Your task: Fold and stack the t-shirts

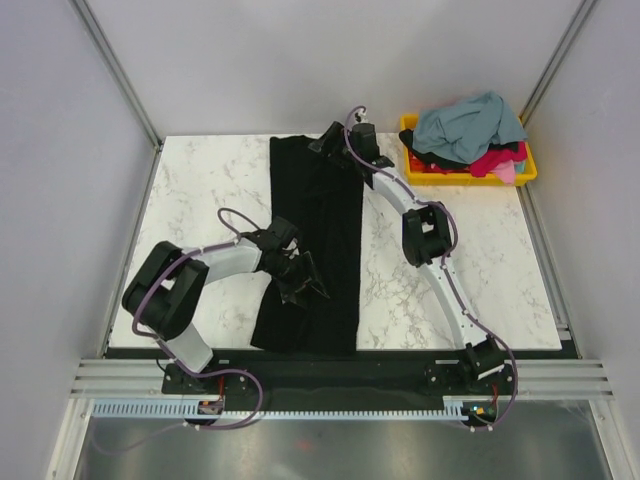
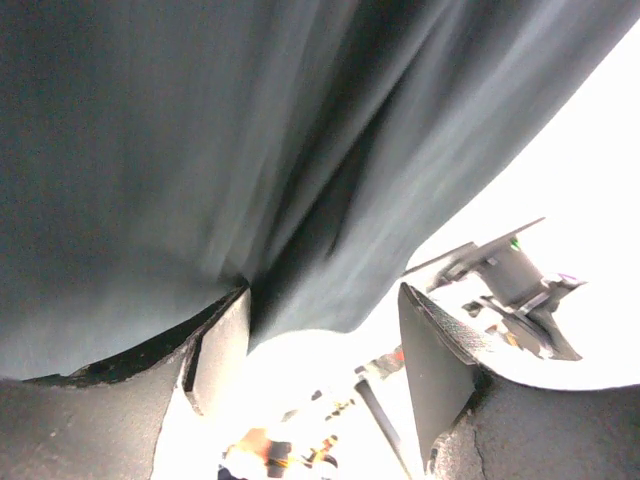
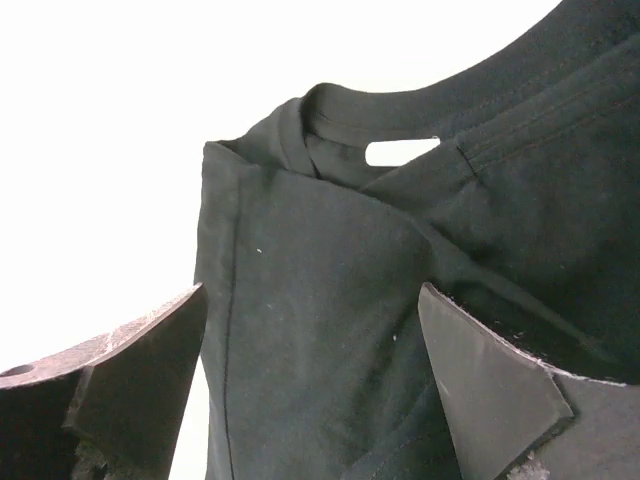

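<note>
A large black t-shirt (image 1: 315, 230) lies on the marble table (image 1: 200, 190), folded lengthwise into a long strip running from the far edge to the near edge. My left gripper (image 1: 300, 282) hovers over the strip's lower left part; in the left wrist view it (image 2: 320, 320) stands open, with the dark cloth (image 2: 250, 150) just beyond the fingertips. Over the far end, my right gripper (image 1: 335, 140) is open. In the right wrist view it (image 3: 310, 310) spreads wide above the folded shoulder by the collar (image 3: 370, 110). More t-shirts, grey-blue (image 1: 470, 125), magenta-red (image 1: 490, 160) and pink (image 1: 506, 173), are heaped in the bin.
The yellow plastic bin (image 1: 524, 176) stands at the table's far right corner. Grey walls with metal rails close in the left, right and far sides. The right arm's elbow (image 1: 428, 235) arches over the table to the right of the black strip.
</note>
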Controlling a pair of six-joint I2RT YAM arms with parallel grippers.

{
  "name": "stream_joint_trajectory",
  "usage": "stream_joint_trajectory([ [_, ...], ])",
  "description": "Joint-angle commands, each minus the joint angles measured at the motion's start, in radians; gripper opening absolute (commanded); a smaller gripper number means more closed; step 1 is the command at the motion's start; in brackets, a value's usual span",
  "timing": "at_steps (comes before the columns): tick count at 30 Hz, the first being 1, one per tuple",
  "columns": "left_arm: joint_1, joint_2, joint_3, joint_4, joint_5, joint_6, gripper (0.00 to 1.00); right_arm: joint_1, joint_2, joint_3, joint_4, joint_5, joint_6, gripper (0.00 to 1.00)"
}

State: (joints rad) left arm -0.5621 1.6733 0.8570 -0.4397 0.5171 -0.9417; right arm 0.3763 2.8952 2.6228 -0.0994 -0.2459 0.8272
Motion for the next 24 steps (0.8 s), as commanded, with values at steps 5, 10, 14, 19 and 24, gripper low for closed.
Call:
stream_joint_trajectory([
  [5,-0.032,-0.102,0.074,-0.017,0.078,-0.100,0.68,-0.036,0.101,-0.041,0.237,0.034,0.063,0.98],
  [10,-0.032,-0.158,0.319,-0.305,-0.162,0.035,0.69,-0.037,-0.002,-0.123,0.293,-0.033,0.023,0.98],
  [14,-0.030,-0.190,0.437,-0.421,-0.360,0.144,0.69,-0.039,-0.170,-0.196,0.288,-0.144,0.000,0.98],
  [19,-0.024,-0.259,0.548,-0.550,-0.673,0.250,0.71,-0.039,-0.431,-0.339,0.163,-0.129,-0.164,0.98],
  [24,0.011,-0.351,0.450,-0.551,-0.701,0.264,0.70,-0.039,-0.755,-0.513,-0.063,-0.003,-0.298,0.98],
])
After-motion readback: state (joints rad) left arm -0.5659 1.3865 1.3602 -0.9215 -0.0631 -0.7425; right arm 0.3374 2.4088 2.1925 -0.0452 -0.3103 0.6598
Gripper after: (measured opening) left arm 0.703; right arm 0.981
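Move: The folded black t-shirt lies as a long strip, its middle about 17 cm ahead of the left hand, in line with it and some 2 cm below; its near end is roughly 14 cm back and 1 cm to the left. From the right hand that middle is about 30 cm back, 1 cm left and 4 cm below; the yellow bin stands some 40 cm to the right, 4 cm back. The open hands lift some 15 cm off the t-shirt: left forward, right backward after about 2 cm forward. ##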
